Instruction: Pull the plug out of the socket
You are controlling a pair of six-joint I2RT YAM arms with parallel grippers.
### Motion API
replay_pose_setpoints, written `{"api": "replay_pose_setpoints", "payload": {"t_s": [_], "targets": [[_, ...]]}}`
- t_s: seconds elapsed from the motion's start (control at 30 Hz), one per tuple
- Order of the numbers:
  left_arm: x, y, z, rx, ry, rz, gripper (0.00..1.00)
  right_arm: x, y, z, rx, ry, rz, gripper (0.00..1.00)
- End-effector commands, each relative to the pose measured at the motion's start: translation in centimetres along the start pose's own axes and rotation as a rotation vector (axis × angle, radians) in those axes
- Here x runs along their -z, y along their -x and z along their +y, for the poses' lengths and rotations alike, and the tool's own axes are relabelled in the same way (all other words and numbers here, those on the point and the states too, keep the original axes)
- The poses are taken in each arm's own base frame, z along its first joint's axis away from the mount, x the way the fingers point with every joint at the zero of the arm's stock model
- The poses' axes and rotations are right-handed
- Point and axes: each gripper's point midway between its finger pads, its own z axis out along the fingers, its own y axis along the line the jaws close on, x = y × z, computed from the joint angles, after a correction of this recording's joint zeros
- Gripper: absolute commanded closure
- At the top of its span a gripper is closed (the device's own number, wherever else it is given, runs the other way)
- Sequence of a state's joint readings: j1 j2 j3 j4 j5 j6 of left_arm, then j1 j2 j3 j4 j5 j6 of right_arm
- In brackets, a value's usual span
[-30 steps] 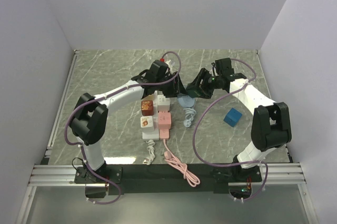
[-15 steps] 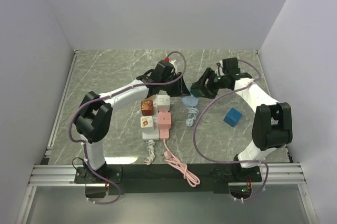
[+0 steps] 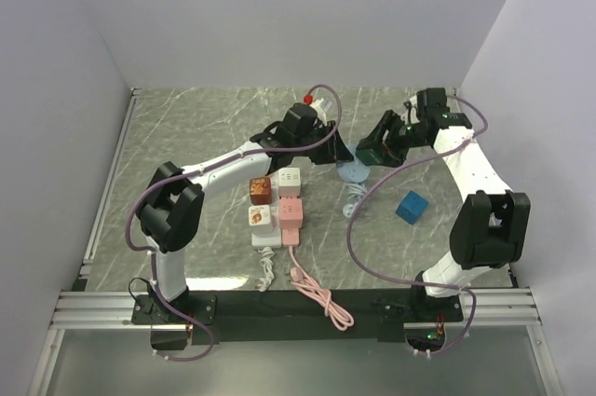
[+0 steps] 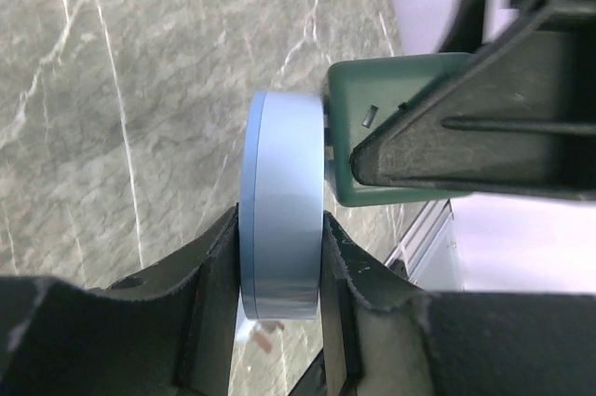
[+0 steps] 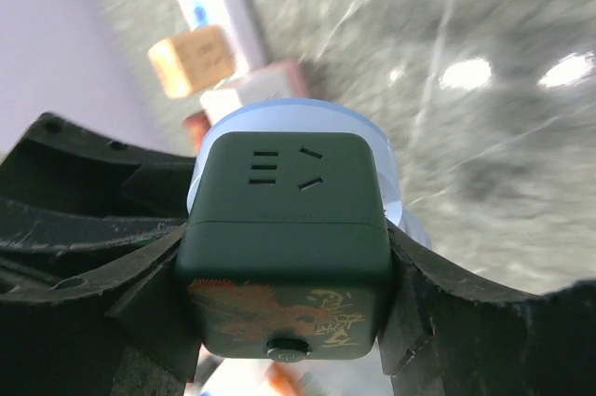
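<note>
The socket [image 5: 284,219] is a dark green cube with a gold and orange print, and my right gripper [image 5: 287,247] is shut on its sides. The plug [image 4: 282,219] is a light blue round disc set against one face of the socket [image 4: 349,163]. My left gripper [image 4: 279,221] is shut on the plug's flat faces. In the top view both grippers meet above the table's far right, with the plug [image 3: 352,170] just left of the socket [image 3: 374,150]. The plug's pale cord [image 3: 357,197] hangs down to the table in a loose coil.
White and pink power strips [image 3: 290,198] lie in the middle with an orange-brown and a white cube adapter [image 3: 260,190] beside them. A pink cable [image 3: 317,293] and a white one trail to the near edge. A blue cube [image 3: 411,206] sits at the right.
My left gripper has closed onto the plug. Both arms have carried plug and socket to the right and farther back, and the cord has followed.
</note>
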State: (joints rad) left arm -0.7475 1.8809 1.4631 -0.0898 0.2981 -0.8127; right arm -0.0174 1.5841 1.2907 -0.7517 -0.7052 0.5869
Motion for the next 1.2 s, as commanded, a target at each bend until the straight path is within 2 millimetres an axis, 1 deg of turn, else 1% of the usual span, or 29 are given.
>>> {"api": "replay_pose_setpoints", "payload": {"t_s": [0.0,0.03,0.07,0.1,0.13,0.17,0.2,0.23,0.27,0.33,0.37,0.43,0.47,0.5,0.53,0.6,0.67,0.73,0.77,0.83,0.87,0.9,0.93,0.97,1.0,1.03,1.07,1.13,1.17], "targets": [[1.4,-0.1,6.9,0.064,0.245,0.054,0.99,5.8,6.4,-1.4,0.131,-0.309,-0.398,1.0],[1.3,-0.1,6.7,0.065,0.234,0.057,0.99,6.1,6.5,-1.8,0.104,-0.319,-0.422,1.0],[1.2,0.1,6.5,0.062,0.234,0.052,0.99,6.9,6.8,-1.5,0.092,-0.301,-0.469,1.0],[1.2,0.3,6.3,0.061,0.233,0.053,0.99,7.5,7.1,-1.9,0.065,-0.283,-0.492,1.0],[1.2,0.3,6.3,0.061,0.235,0.057,0.99,7.5,7.0,-2.1,0.056,-0.268,-0.495,1.0],[1.2,0.6,6.1,0.053,0.234,0.051,1.0,8.0,7.0,-2.3,0.041,-0.285,-0.513,1.0],[1.2,0.7,6.3,0.052,0.238,0.047,0.99,7.9,6.9,-2.1,0.045,-0.269,-0.506,1.0],[1.2,0.6,6.4,0.053,0.242,0.05,0.99,7.7,6.7,-1.3,0.062,-0.227,-0.484,1.0],[1.2,0.6,6.4,0.056,0.24,0.052,0.99,7.4,6.6,-1.7,0.049,-0.244,-0.46,1.0],[1.1,0.9,5.9,0.056,0.218,0.046,0.99,7.5,7.1,-2.8,0.023,-0.315,-0.486,1.0],[1.2,1.1,5.5,0.061,0.205,0.037,0.99,7.3,7.4,-3.8,0.001,-0.352,-0.492,1.0],[1.4,1.4,4.7,0.059,0.172,0.026,0.99,7.6,8.5,-6.4,-0.048,-0.473,-0.54,1.0],[1.5,1.8,4.2,0.054,0.155,0.013,0.99,6.9,8.8,-7.9,-0.071,-0.53,-0.524,1.0],[1.6,2.1,3.6,0.052,0.138,0.01,0.99,7.0,9.3,-9.3,-0.1,-0.596,-0.548,1.0],[1.6,2.3,3.4,0.052,0.131,0.007,0.99,6.0,9.5,-10.6,-0.118,-0.637,-0.527,1.0],[1.9,2.9,2.5,0.051,0.104,-0.003,0.99,5.4,10.0,-12.0,-0.151,-0.684,-0.534,1.0],[2.2,3.5,1.9,0.064,0.079,-0.015,1.0,4.1,10.3,-13.5,-0.165,-0.709,-0.518,1.0],[3.2,4.6,1.1,0.072,0.046,-0.046,0.99,3.3,10.4,-14.3,-0.185,-0.732,-0.497,1.0],[4.3,5.7,1.1,0.093,0.034,-0.078,0.99,2.7,10.3,-15.0,-0.192,-0.747,-0.482,1.0],[5.8,7.9,0.5,0.102,-0.009,-0.143,0.99,2.2,10.2,-15.8,-0.204,-0.764,-0.472,1.0],[6.9,9.4,1.4,0.123,-0.006,-0.182,0.99,1.8,10.1,-16.3,-0.211,-0.773,-0.463,0.99],[8.5,10.9,0.8,0.117,-0.022,-0.228,0.99,1.6,10.0,-16.5,-0.213,-0.778,-0.456,0.96],[9.5,11.8,1.0,0.121,-0.018,-0.253,0.99,1.4,9.7,-17.1,-0.22,-0.792,-0.446,0.91],[11.5,14.0,1.7,0.121,0.0,-0.316,0.99,1.2,9.6,-17.5,-0.225,-0.804,-0.439,0.83],[12.6,15.0,2.2,0.127,0.016,-0.343,0.99,0.9,9.3,-17.9,-0.228,-0.808,-0.426,0.77],[13.7,15.4,3.3,0.148,0.052,-0.354,0.99,0.7,9.2,-18.1,-0.233,-0.814,-0.421,0.7],[16.0,17.2,5.1,0.168,0.094,-0.42,0.99,0.5,9.0,-18.2,-0.24,-0.808,-0.414,0.56],[18.3,18.2,7.7,0.205,0.152,-0.471,0.99,0.4,9.0,-18.2,-0.24,-0.801,-0.411,0.5],[20.8,19.0,10.5,0.246,0.203,-0.53,0.99,0.3,8.9,-18.2,-0.242,-0.8,-0.406,0.47]]}}
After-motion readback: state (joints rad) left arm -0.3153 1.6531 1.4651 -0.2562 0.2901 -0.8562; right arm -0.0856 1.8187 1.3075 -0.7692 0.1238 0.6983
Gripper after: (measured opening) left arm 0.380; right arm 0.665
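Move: The left gripper holds the light-blue round socket and the right the green plug cube, a narrow gap with pins between them. The cube sits about 5 cm right and 2 ahead of the left hand; the white-top cube is 15 cm left of that hand and 2 ahead, the orange cube 23 left and 6 ahead, both some 15 below. From the right hand, the bare table spot is about 15 right, 2 ahead and 15 below, the blue cube 15 right, 6 back and 15 below. Keep both grips shut and part the hands. Draw the right gripper with the green plug cube about 15 cm right, rising slightly, then lower it well down to just beyond the blue cube, tipping the fingers down. Dip the left gripper leftward some 6 cm and pause, then sweep the light-blue socket left, forward and up, away from the cube, turning counter-clockwise. ##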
